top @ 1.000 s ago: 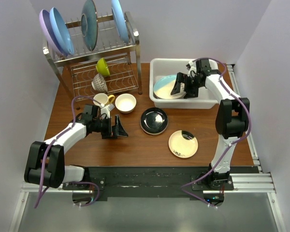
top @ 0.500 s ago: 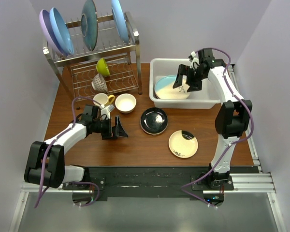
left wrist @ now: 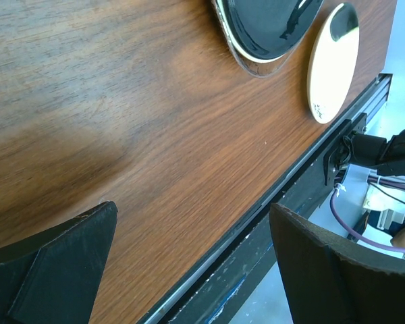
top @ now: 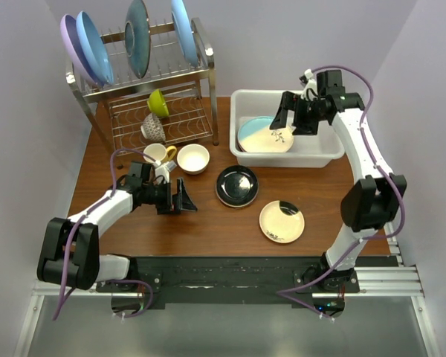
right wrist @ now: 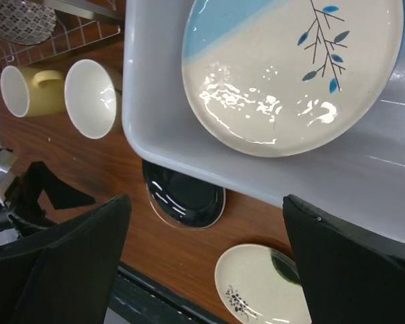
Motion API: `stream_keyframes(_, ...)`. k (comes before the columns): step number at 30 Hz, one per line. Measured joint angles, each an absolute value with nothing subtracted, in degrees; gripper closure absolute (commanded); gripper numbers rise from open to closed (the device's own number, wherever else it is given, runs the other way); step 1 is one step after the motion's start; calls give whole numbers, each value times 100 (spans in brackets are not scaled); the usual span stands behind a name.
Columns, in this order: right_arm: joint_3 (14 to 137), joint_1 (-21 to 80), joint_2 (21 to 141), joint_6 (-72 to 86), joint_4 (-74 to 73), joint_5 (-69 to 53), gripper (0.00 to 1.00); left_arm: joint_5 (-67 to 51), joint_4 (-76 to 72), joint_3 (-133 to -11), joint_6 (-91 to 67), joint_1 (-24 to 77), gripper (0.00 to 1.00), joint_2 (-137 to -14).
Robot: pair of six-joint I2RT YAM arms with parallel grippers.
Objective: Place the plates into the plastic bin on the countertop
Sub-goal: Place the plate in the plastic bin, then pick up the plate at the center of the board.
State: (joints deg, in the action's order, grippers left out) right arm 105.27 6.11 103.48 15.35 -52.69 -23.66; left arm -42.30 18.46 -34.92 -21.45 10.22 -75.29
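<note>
A teal-and-cream plate (top: 264, 135) (right wrist: 290, 67) lies inside the white plastic bin (top: 312, 158) (right wrist: 162, 135) at the back right of the countertop (top: 208, 223). My right gripper (top: 296, 117) hovers above the bin, open and holding nothing. A glossy black plate (top: 236, 185) (right wrist: 185, 192) (left wrist: 270, 27) and a small cream plate (top: 282, 221) (right wrist: 263, 287) (left wrist: 332, 64) rest on the wood in front of the bin. My left gripper (top: 186, 199) is low over the countertop, left of the black plate, open and empty.
A steel wire rack (top: 145, 82) at the back left holds large blue, lilac and teal plates plus two bowls. A yellow mug (top: 157, 153) and a cream bowl (top: 192, 158) stand just behind my left arm. The table's front edge (left wrist: 256, 223) runs close to my left fingers.
My right gripper has risen out of the bin and drawn back to the right, leaving the teal-and-cream plate lying flat inside. The left arm has stayed still.
</note>
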Motion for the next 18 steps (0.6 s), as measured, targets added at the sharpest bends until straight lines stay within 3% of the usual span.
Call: stream_keyframes(18,7238,611,7854,1903,-4576,-2545,3,-4313,1796,-3492,-2200,1028,0,-7227)
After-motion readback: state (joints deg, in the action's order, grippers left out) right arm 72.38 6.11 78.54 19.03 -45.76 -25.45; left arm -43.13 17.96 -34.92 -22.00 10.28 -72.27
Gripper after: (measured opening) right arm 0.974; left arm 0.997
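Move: The small cream plate with the black edge lies about 25 cm back from the right hand, nearly in line with it, and some 21 cm below. The black plate is about 12 cm back and 16 cm left of the hand, equally low. The blue-and-cream plate, already in the bin, is about 5 cm ahead, 8 cm left and 14 cm below. From the left hand, the small cream plate is some 37 cm right and 5 cm back. Straight back towards the robot goes the empty right hand, about 11 cm, rising a little first and then sinking some 4 cm, out over the bin's front wall and towards the small cream plate. Its fingers stay wide open and touch nothing. The open left hand rises a centimetre or so above the counter. ##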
